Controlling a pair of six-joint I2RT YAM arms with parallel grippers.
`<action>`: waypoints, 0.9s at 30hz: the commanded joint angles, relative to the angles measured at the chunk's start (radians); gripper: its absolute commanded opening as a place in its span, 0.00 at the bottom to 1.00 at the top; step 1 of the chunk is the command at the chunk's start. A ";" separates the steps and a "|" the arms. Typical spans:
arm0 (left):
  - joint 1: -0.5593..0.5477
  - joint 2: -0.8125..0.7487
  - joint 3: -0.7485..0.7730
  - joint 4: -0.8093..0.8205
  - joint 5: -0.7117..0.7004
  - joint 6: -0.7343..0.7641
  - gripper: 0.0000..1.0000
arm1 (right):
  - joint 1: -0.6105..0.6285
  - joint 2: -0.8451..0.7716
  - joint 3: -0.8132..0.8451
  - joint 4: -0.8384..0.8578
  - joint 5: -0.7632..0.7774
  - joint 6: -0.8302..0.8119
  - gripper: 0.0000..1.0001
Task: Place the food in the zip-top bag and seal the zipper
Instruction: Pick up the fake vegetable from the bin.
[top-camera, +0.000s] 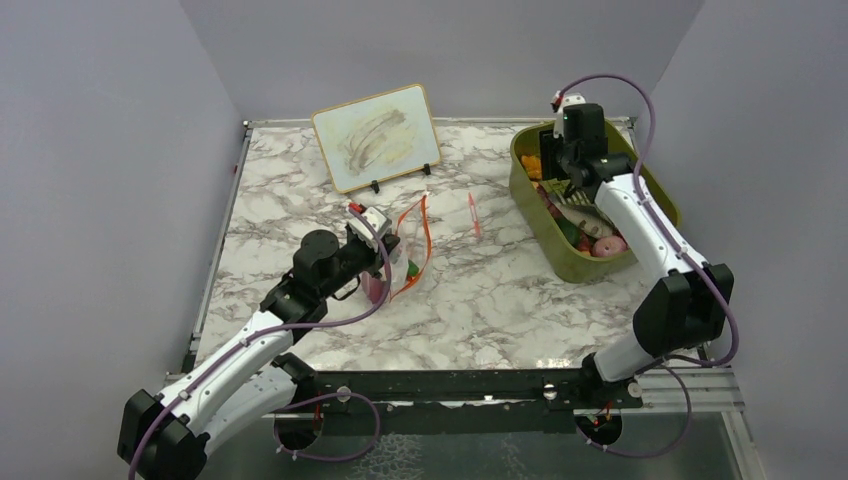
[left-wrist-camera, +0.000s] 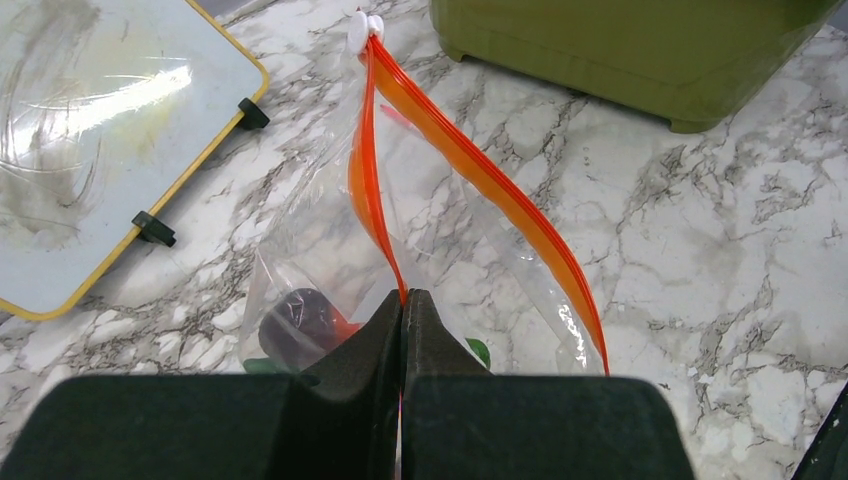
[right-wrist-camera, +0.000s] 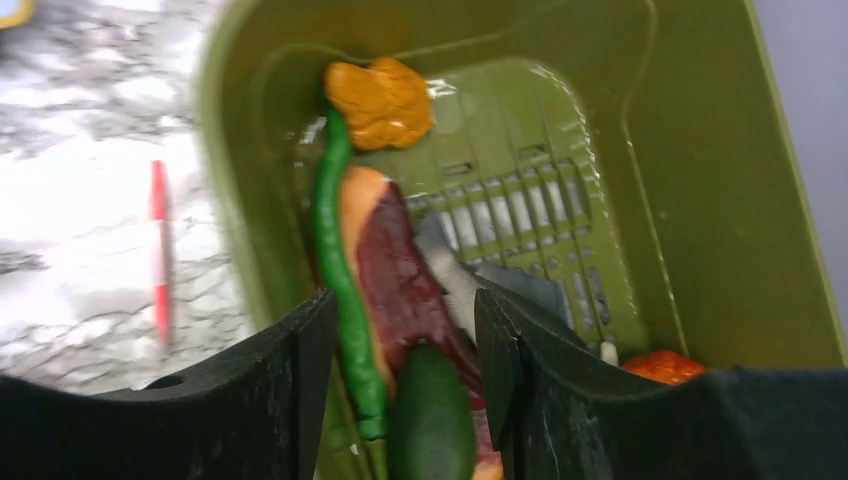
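The clear zip-top bag (top-camera: 408, 250) lies mid-table with its mouth gaping. Its red-orange zipper (left-wrist-camera: 470, 165) runs in two separated strips. My left gripper (left-wrist-camera: 403, 300) is shut on the near zipper strip and holds that lip up. A dark purple piece (left-wrist-camera: 295, 320) and green bits (left-wrist-camera: 478, 350) of food sit inside the bag. My right gripper (right-wrist-camera: 405, 330) is open above the olive-green bin (top-camera: 560, 250). Below it lie a dark red piece (right-wrist-camera: 400, 275), a long green piece (right-wrist-camera: 335, 250), a dark green piece (right-wrist-camera: 430, 420) and an orange lump (right-wrist-camera: 380, 100).
A small whiteboard (top-camera: 378, 135) stands at the back on black feet. A thin red-pink stick (top-camera: 472, 213) lies between bag and bin. Grey walls close in the table on three sides. The bin (left-wrist-camera: 620, 50) stands just beyond the bag in the left wrist view.
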 joint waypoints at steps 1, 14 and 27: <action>-0.007 0.016 -0.002 0.034 0.023 0.006 0.00 | -0.125 0.039 0.043 -0.048 -0.127 -0.013 0.55; -0.022 0.064 0.002 0.037 0.032 -0.002 0.00 | -0.271 0.238 0.132 -0.226 -0.366 -0.048 0.72; -0.021 0.107 0.004 0.036 0.015 0.002 0.00 | -0.280 0.387 0.186 -0.392 -0.347 -0.070 0.74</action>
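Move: The dark green vegetable in the bin lies about 9 cm back from the right hand, 5 cm to its right and 20 cm below. At the same depth, the meat slab is about 1 cm back and 4 cm right of that hand, the long green pepper about 1 cm back and 1 cm left, and the fish 3 cm back and 10 cm right. From the left hand, the dark green vegetable is roughly 40 cm right, 7 cm ahead and 19 cm lower. Down into the bin goes the right hand, sinking about 12.5 cm while it first swings some 7 cm right, then eases slightly left and back towards the dark green vegetable. The wrist tips some 30 degrees until the fingers point steeply down, and they open wider to straddle that vegetable's view, still short of contact. The left hand keeps its pinch on the bag's edge and sinks about 2.5 cm. ##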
